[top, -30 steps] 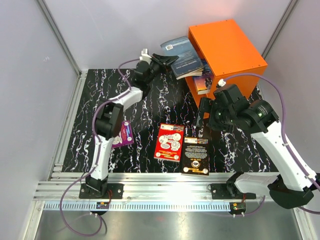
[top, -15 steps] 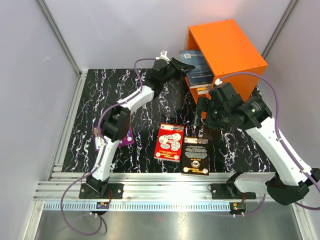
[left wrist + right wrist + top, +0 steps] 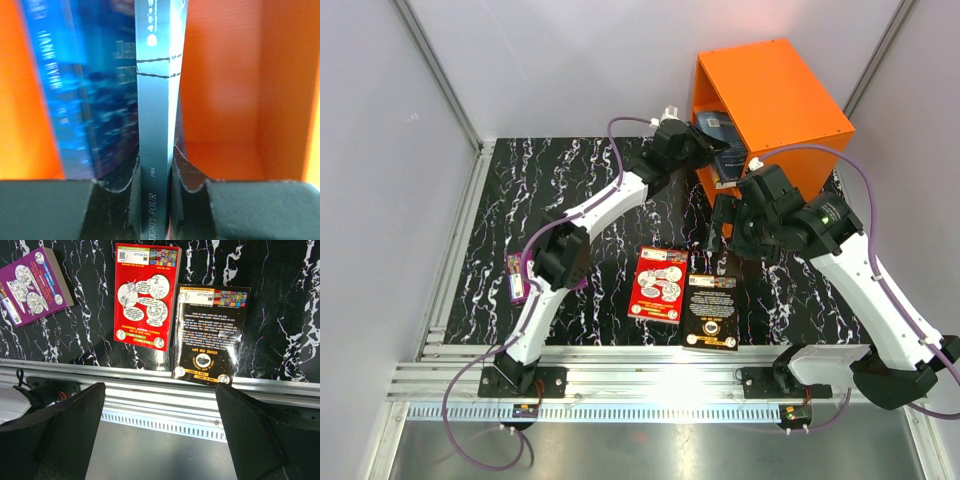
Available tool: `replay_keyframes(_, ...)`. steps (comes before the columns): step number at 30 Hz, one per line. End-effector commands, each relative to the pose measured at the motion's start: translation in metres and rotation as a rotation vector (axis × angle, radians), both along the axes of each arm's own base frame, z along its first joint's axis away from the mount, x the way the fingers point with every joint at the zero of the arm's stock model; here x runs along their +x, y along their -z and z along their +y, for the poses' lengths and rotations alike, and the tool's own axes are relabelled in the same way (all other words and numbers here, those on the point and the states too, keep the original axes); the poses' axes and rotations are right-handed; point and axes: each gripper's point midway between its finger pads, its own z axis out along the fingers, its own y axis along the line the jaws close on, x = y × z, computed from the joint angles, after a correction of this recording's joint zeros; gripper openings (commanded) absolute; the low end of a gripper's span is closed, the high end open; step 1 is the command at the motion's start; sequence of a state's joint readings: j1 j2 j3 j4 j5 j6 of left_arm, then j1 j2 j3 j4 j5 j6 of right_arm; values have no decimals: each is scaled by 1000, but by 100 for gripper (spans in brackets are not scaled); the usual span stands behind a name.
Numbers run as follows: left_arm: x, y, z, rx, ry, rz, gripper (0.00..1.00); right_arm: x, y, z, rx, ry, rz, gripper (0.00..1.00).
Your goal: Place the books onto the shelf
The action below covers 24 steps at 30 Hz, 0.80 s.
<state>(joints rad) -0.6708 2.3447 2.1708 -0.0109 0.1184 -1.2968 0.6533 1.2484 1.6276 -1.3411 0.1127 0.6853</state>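
The orange shelf point(image 3: 775, 85) stands at the back right, its opening facing left. My left gripper point(image 3: 698, 143) is shut on the spine of a grey-blue book point(image 3: 159, 115), held flat inside the shelf point(image 3: 225, 95). A dark blue book point(image 3: 82, 100) lies just beneath it there. My right gripper point(image 3: 723, 228) hangs open in front of the shelf, nothing between its fingers point(image 3: 65, 425). Below it lie a red-and-white book point(image 3: 658, 283) and a black book with a gold emblem point(image 3: 712, 310). The same two books, red-and-white point(image 3: 147, 295) and black point(image 3: 210, 335), show in the right wrist view. A purple-backed book point(image 3: 517, 277) lies at the left, partly under my left arm.
An aluminium rail point(image 3: 640, 378) runs along the near edge, and the black book overhangs it a little. Grey walls close in the marbled black mat point(image 3: 520, 190) on the left, back and right. The purple-backed book point(image 3: 32, 285) lies flat near the left arm's base.
My left arm has swung right and carried the grey-blue book from outside the shelf into its opening. The right arm has barely moved and stays open.
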Motion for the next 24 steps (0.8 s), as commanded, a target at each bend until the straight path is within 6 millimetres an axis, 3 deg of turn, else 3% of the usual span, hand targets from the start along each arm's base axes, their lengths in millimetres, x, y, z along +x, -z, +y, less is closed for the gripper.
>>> replay_keyframes(1, 3, -90, 16, -74, -100, -167, 13, -54, 18, -46, -162, 19, 190, 100)
replay_keyframes(2, 3, -91, 16, -65, -97, -175, 28, -54, 19, -46, -161, 21, 194, 100)
replay_keyframes(3, 2, -91, 17, -58, -96, -177, 62, -55, 19, -46, -161, 22, 196, 100)
replay_keyframes(4, 2, -85, 18, -26, -96, -171, 88, -56, 19, -46, -157, 19, 193, 100)
replay_keyframes(5, 0, -90, 21, -20, -97, -178, 99, -57, 19, -46, -156, 19, 197, 100)
replay_keyframes(7, -2, -90, 26, 11, -103, -179, 99, -57, 19, -46, -153, 19, 199, 100)
replay_keyframes(15, -2, -152, 74, 81, -191, -280, 99, -59, 23, -44, -148, 15, 216, 100)
replay_keyframes(17, -1, -145, 77, 143, -174, -282, 99, -57, 24, -41, -144, 9, 215, 100)
replay_keyframes(18, -2, -158, 79, 142, -180, -298, 99, -57, 24, -41, -140, 7, 214, 100)
replay_keyframes(19, -4, -141, 73, 176, -164, -265, 99, -55, 25, -38, -138, 2, 216, 100)
replay_keyframes(24, -24, -113, 43, 232, -110, -238, 99, -50, 27, -31, -126, -12, 223, 100)
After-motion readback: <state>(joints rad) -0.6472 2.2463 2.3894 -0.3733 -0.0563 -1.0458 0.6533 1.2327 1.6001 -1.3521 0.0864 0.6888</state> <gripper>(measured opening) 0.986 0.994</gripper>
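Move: The left hand holds the grey-blue book by its spine at the shelf's mouth, the book's middle about 4 cm ahead, 4 cm right and 1 cm below. The shelf's middle lies roughly 5 cm ahead, 14 cm right and 5 cm down; the Jane Eyre book, already inside, about 3 cm ahead, 6 cm right and 4 cm down. From the idle right hand the shelf is some 30 cm ahead, 12 cm right, 7 cm down. The left fingers spring wide, free the grey-blue book and withdraw about 7 cm up and 6 cm left. ##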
